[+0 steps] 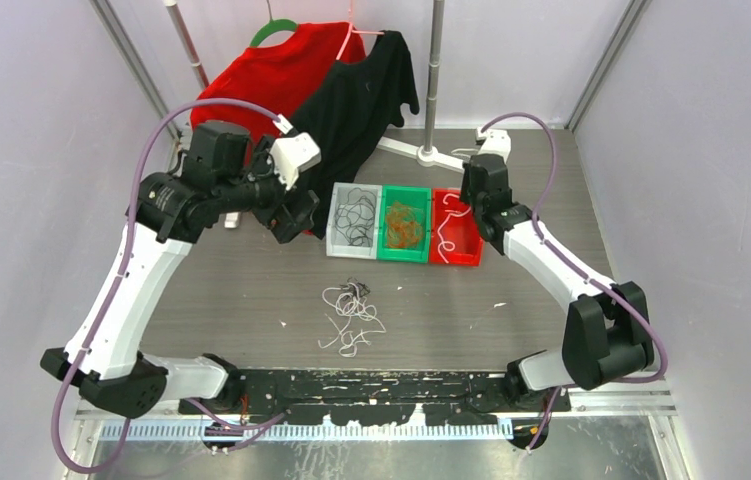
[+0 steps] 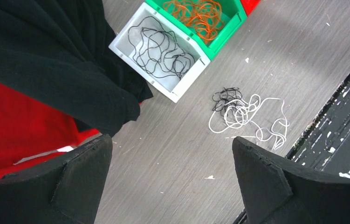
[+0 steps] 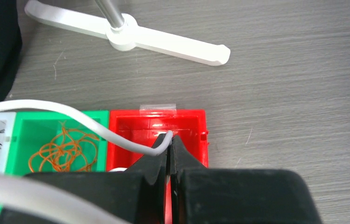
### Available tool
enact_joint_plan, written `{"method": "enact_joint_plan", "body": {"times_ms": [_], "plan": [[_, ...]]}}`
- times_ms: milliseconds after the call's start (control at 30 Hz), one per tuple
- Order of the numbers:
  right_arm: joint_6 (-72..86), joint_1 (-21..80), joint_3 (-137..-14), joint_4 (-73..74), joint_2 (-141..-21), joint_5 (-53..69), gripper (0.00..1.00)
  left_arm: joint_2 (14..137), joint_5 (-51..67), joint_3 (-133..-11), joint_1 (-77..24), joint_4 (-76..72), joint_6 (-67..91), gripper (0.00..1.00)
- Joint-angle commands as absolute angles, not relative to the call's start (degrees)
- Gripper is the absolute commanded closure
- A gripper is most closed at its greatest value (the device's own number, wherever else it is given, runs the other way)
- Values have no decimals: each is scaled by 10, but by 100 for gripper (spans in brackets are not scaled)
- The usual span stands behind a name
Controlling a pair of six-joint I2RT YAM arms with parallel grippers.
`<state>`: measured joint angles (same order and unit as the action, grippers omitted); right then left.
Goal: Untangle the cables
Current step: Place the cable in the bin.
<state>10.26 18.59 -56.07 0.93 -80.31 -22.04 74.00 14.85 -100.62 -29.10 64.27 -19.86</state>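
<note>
A tangle of white and black cables (image 1: 351, 315) lies on the table in front of the bins; it also shows in the left wrist view (image 2: 243, 114). A white bin (image 1: 335, 232) holds black cables (image 2: 161, 49), a green bin (image 1: 403, 250) holds orange cables (image 3: 65, 151), and a red bin (image 3: 182, 121) holds a white cable (image 1: 446, 228). My right gripper (image 3: 169, 140) is over the red bin, shut on the end of a white cable (image 3: 117, 140). My left gripper (image 2: 170, 140) is open and empty, high above the table to the left of the white bin.
A red shirt (image 1: 266, 75) and a black shirt (image 1: 356, 100) hang at the back left, and the black one drapes next to the white bin. A white stand base (image 3: 163, 42) with a metal pole (image 1: 436, 70) sits behind the bins. Side walls close in the table.
</note>
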Motion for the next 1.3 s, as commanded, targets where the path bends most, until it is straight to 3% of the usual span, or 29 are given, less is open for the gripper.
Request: {"method": "enact_joint_plan", "body": {"times_ms": [0,200,700,833,933,967,1133,1267], "plan": [[101,180,-630,-30,-807,-231,99,701,178,-988,-289,612,-192,1],[96,180,-670,-19,-835,-223,99,695,177,-975,-288,606,-198,1],[175,180,-593,114,-848,-220,97,689,184,-972,-288,603,-211,1],[185,181,-624,174,-852,-204,83,689,185,-975,-287,604,-213,1],[196,181,-651,220,-854,-200,59,689,186,-977,-287,604,-217,1],[197,181,-655,228,-853,-197,55,689,186,-978,-287,603,-217,1],[195,181,-670,262,-853,-163,45,690,186,-981,-287,603,-220,1],[204,181,-688,285,-855,-139,44,692,187,-986,-287,604,-221,1]]}}
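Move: My right hand holds the white cable about 17 cm above the red bin, whose middle lies roughly 2 cm ahead and 2 cm to the left; one end of the cable already trails inside. The green bin is next to it, some 15 cm to my left and 2 cm ahead, and the white rack foot stands about 23 cm ahead and 6 cm left. From my idle left hand the red bin lies about 15 cm ahead, 33 cm right and 33 cm down. With the cable still pinched, I lift my right hand some 5 cm while easing forward, then sweep it down about 11 cm and back 6 cm, towards the red bin. Near the bottom I open the fingers to just over half and let go of the cable, tipping the fingertips roughly 20 degrees further down and staying low over the bin. ##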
